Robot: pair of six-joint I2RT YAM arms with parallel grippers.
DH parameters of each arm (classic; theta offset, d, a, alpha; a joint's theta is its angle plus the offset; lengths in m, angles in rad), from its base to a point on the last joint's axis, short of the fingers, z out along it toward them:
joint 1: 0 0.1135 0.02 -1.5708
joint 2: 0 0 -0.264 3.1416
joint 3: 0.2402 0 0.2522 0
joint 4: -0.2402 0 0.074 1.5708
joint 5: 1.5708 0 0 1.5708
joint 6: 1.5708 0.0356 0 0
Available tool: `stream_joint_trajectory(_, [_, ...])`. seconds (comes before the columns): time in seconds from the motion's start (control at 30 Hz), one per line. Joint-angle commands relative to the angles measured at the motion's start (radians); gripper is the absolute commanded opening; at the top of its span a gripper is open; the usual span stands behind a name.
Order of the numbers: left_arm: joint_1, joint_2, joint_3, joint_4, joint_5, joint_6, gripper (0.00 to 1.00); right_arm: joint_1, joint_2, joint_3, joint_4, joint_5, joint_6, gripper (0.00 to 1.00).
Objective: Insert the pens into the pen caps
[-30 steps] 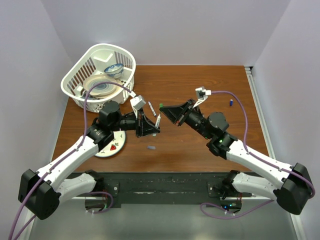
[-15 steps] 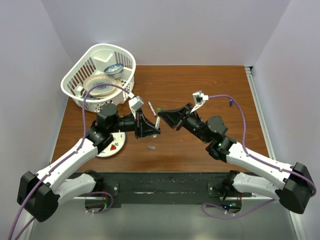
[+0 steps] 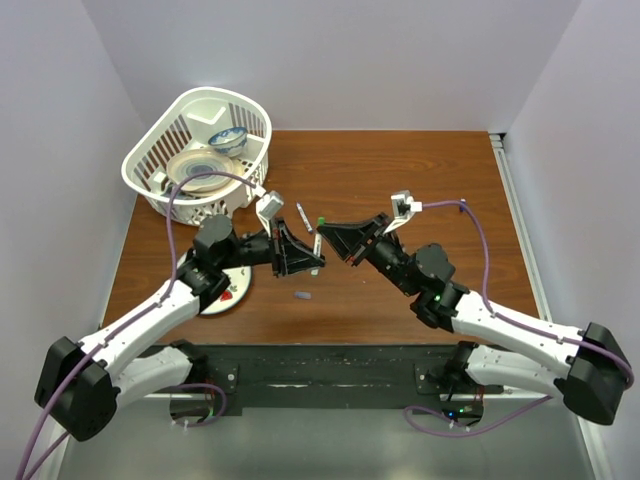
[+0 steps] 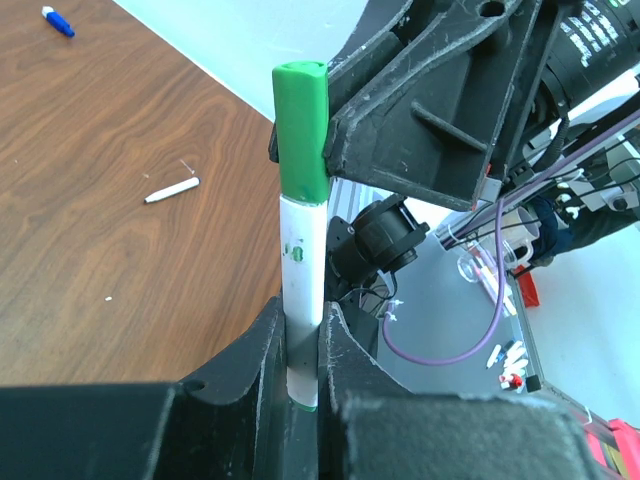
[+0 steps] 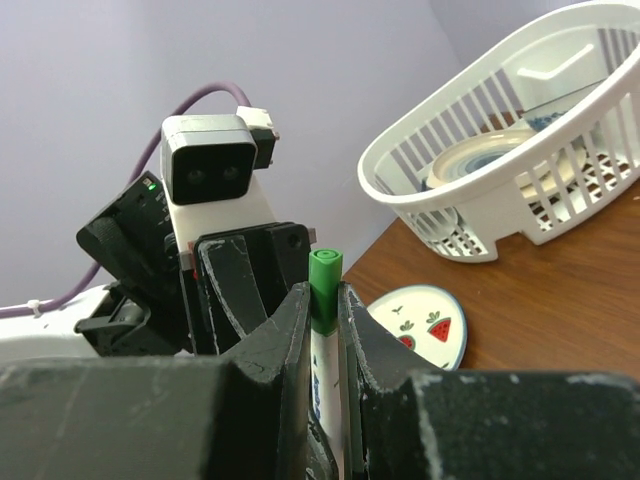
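Note:
A white pen [image 4: 302, 270] stands upright in my left gripper [image 4: 302, 322], whose jaws are shut on its lower barrel. The green cap [image 4: 300, 125] sits on the pen's top end. My right gripper [image 5: 322, 296] is shut on that green cap [image 5: 324, 285], with the white barrel showing below it between the fingers. In the top view the two grippers [image 3: 312, 258] [image 3: 326, 228] meet over the middle of the table. A second pen [image 3: 301, 215] [image 4: 172, 190] lies loose on the wood. A grey-purple cap [image 3: 302, 296] and a blue cap [image 4: 58, 20] lie apart.
A white basket [image 3: 160, 180] [image 5: 470, 215] holding bowls and plates stands at the back left. A small watermelon plate [image 3: 232, 293] [image 5: 448, 340] lies under the left arm. The table's right edge has a white rail [image 3: 520, 220].
The right gripper has moved slightly nearer with the green cap, closing the gap to the pen in the left gripper. The cap now sits on the pen's end.

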Motion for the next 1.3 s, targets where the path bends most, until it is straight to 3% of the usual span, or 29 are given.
stream_joint_trajectory(0.0, [0.013, 0.019, 0.094, 0.122, -0.145, 0.010, 0.00, 0.041, -0.032, -0.067, -0.081, 0.009, -0.021, 0.00])
stream_joint_trajectory(0.2, [0.013, 0.045, 0.078, 0.150, -0.124, 0.024, 0.00, 0.041, -0.150, -0.090, -0.242, -0.004, -0.026, 0.00])
stream_joint_trajectory(0.4, [-0.027, 0.049, 0.069, 0.148, -0.116, 0.057, 0.00, 0.043, -0.275, -0.060, -0.374, 0.044, 0.013, 0.43])
stream_joint_trajectory(0.7, [-0.122, 0.071, 0.028, 0.185, -0.079, 0.100, 0.00, 0.043, -0.401, 0.074, -0.638, 0.105, -0.079, 0.62])
stream_joint_trajectory(0.83, [-0.176, 0.088, 0.020, 0.196, -0.045, 0.119, 0.00, 0.043, -0.441, 0.109, -0.687, 0.107, -0.127, 0.75])
stream_joint_trajectory(1.1, [-0.245, 0.072, 0.048, 0.139, -0.012, 0.159, 0.00, 0.043, -0.411, 0.145, -0.654, -0.059, -0.219, 0.78])
stream_joint_trajectory(1.27, [-0.285, 0.072, 0.072, 0.061, 0.002, 0.203, 0.00, 0.043, -0.375, 0.160, -0.634, -0.059, -0.222, 0.78])
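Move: Within the right fingers' grip, at that hand's point, is the green cap, already on the white pen; it lies about 5 cm ahead of the left hand and 6 cm above it, in line. Some 26 cm below the left hand, on the table, a loose pen lies 27 cm ahead and 4 cm left, a grey cap 5 cm ahead and 4 cm left, and the plate 8 cm ahead and 24 cm left. Letting go of the green cap, the right hand drops and draws back about 4 cm as its fingers spread wide, then swings right and climbs, easing slightly left at the end, still near the cap. The left fingers keep their hold on the white pen; that hand slips forward some 3 cm, then carries it back about 8 cm and rightward 5 cm, swinging clockwise. ##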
